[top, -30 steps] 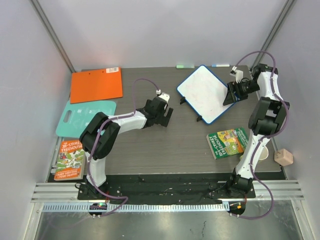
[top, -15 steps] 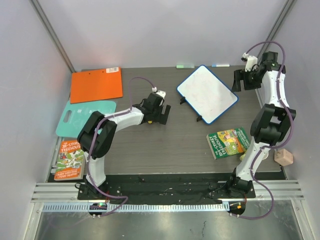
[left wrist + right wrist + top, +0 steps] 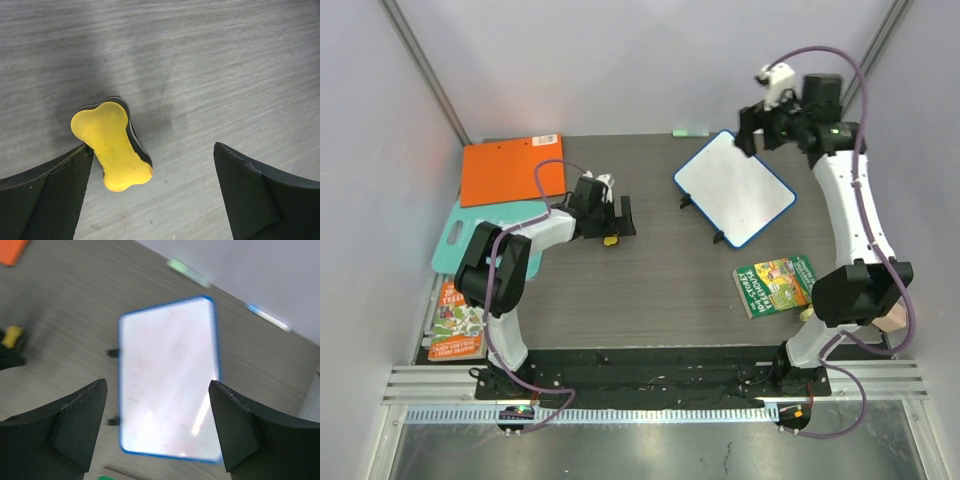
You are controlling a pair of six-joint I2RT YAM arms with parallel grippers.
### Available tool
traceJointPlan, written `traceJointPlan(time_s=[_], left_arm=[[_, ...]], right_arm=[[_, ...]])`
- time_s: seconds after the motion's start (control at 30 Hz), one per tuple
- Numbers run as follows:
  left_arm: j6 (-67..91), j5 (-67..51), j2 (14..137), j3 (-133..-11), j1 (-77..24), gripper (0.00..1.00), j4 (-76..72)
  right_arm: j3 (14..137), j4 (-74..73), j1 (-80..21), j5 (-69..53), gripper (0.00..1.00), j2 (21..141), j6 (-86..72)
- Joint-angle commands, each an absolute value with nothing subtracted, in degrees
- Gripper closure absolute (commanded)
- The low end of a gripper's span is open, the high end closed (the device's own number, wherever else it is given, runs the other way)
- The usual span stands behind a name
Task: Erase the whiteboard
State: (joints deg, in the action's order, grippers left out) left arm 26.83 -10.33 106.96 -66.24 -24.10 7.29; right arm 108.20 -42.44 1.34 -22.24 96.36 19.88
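Note:
The whiteboard [image 3: 734,188] lies at the back right of the table, blue-framed, with only faint marks on its white face [image 3: 170,380]. My right gripper [image 3: 748,135] hangs open high above the board's far edge, holding nothing [image 3: 157,385]. A yellow bone-shaped eraser [image 3: 111,145] with a black underside lies on the table left of centre [image 3: 610,240]. My left gripper [image 3: 617,225] is low over it and wide open [image 3: 154,150]. The eraser sits beside the left finger [image 3: 55,200], with a wide gap to the other finger.
An orange clipboard [image 3: 513,168] and a teal board [image 3: 490,232] lie at the back left, with a book [image 3: 455,315] in front of them. A green book [image 3: 776,284] lies near the whiteboard's near corner. A green marker [image 3: 690,131] rests at the back edge.
My left arm has moved left, and the yellow eraser now shows on the table beside its fingers. My right arm has risen off the whiteboard's right edge and moved toward the back of the table, its jaws wider.

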Motion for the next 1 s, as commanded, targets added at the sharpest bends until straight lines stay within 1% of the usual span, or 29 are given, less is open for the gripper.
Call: traceJointPlan(time_s=[0.0, 0.07, 0.1, 0.17, 0.23, 0.27, 0.33, 0.37, 0.4, 0.47, 0.53, 0.63, 0.67, 0.73, 0.77, 0.87, 0.97], left_arm=[[26.9, -6.9, 101.6, -66.2, -24.6, 0.00, 9.0], [27.3, -7.9, 101.2, -67.2, -24.3, 0.00, 9.1], [28.0, -8.6, 101.2, -69.0, -24.3, 0.00, 9.7], [29.3, -10.2, 102.1, -70.8, -23.8, 0.00, 10.3], [32.1, -11.8, 102.7, -73.6, -23.5, 0.00, 9.8], [33.8, -13.9, 103.6, -74.3, -22.8, 0.00, 9.6], [39.8, -17.3, 104.7, -75.6, -22.2, 0.00, 7.0], [42.4, -21.9, 105.8, -75.5, -21.7, 0.00, 5.1], [45.2, -24.4, 106.4, -75.4, -21.6, 0.00, 0.7], [51.9, -27.4, 107.6, -75.7, -21.7, 0.00, -1.8], [53.3, -26.6, 108.3, -76.5, -22.8, 0.00, -1.8], [54.3, -25.7, 108.8, -77.3, -24.2, 0.00, -0.2], [56.9, -26.1, 108.9, -77.1, -24.3, 0.00, -0.3], [60.3, -27.2, 108.4, -75.3, -24.3, 0.00, -3.2], [63.6, -27.4, 108.1, -73.2, -24.3, 0.00, -7.8], [67.9, -30.2, 108.0, -71.2, -24.3, 0.00, -13.0], [72.2, -32.4, 108.3, -69.4, -24.3, 0.00, -16.5]], right_arm=[[108.0, -41.6, -8.6, -30.2, 0.13, 98.1, 19.1], [107.6, -42.1, -10.7, -34.2, 0.15, 99.7, 18.9], [106.8, -42.4, -13.3, -35.0, 0.16, 100.2, 19.5], [105.7, -42.8, -16.0, -36.0, 0.21, 101.1, 20.6], [103.8, -42.7, -19.4, -36.7, 0.39, 101.3, 21.4], [103.2, -42.5, -20.2, -37.1, 0.58, 101.3, 21.5], [100.7, -41.5, -22.4, -37.6, 0.77, 101.1, 21.4], [99.1, -40.5, -22.9, -37.6, 0.92, 101.0, 21.4], [98.2, -40.1, -23.6, -37.5, 0.99, 100.6, 21.3], [96.5, -38.2, -25.5, -37.1, 0.99, 100.0, 21.1], [94.1, -36.5, -26.9, -36.7, 0.99, 99.4, 19.7], [90.4, -30.5, -27.9, -36.6, 0.99, 98.5, 15.3], [89.7, -27.6, -27.9, -36.2, 0.99, 98.4, 14.3], [86.9, -24.5, -28.7, -33.8, 0.99, 97.7, 13.1], [84.7, -21.0, -29.4, -33.0, 0.99, 97.4, 11.4], [82.4, -15.6, -30.7, -30.3, 0.99, 96.6, 9.2], [82.4, -14.2, -31.2, -26.9, 0.99, 97.6, 8.5]])
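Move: The yellow eraser clings to the left finger of the open left hand, about 3 cm left of that hand's middle, 1 cm back and 3 cm below. The right hand, empty and high, has the eraser some 34 cm to its left, 8 cm back and 30 cm down. The whiteboard's middle is about 7 cm ahead of the right hand, 4 cm left and 32 cm below. From the left hand, the teal board lies 28 cm left and 1 cm back. The eraser stays on the wide-open left hand's finger as that hand lifts about 9 cm, shifts some 8 cm right and rolls its right side up. The right hand sweeps about 26 cm left, soon also sinking some 16 cm and drawing back 11, turning counter-clockwise and shutting its empty fingers on the way in close beside the eraser. Contact there can't be seen. ##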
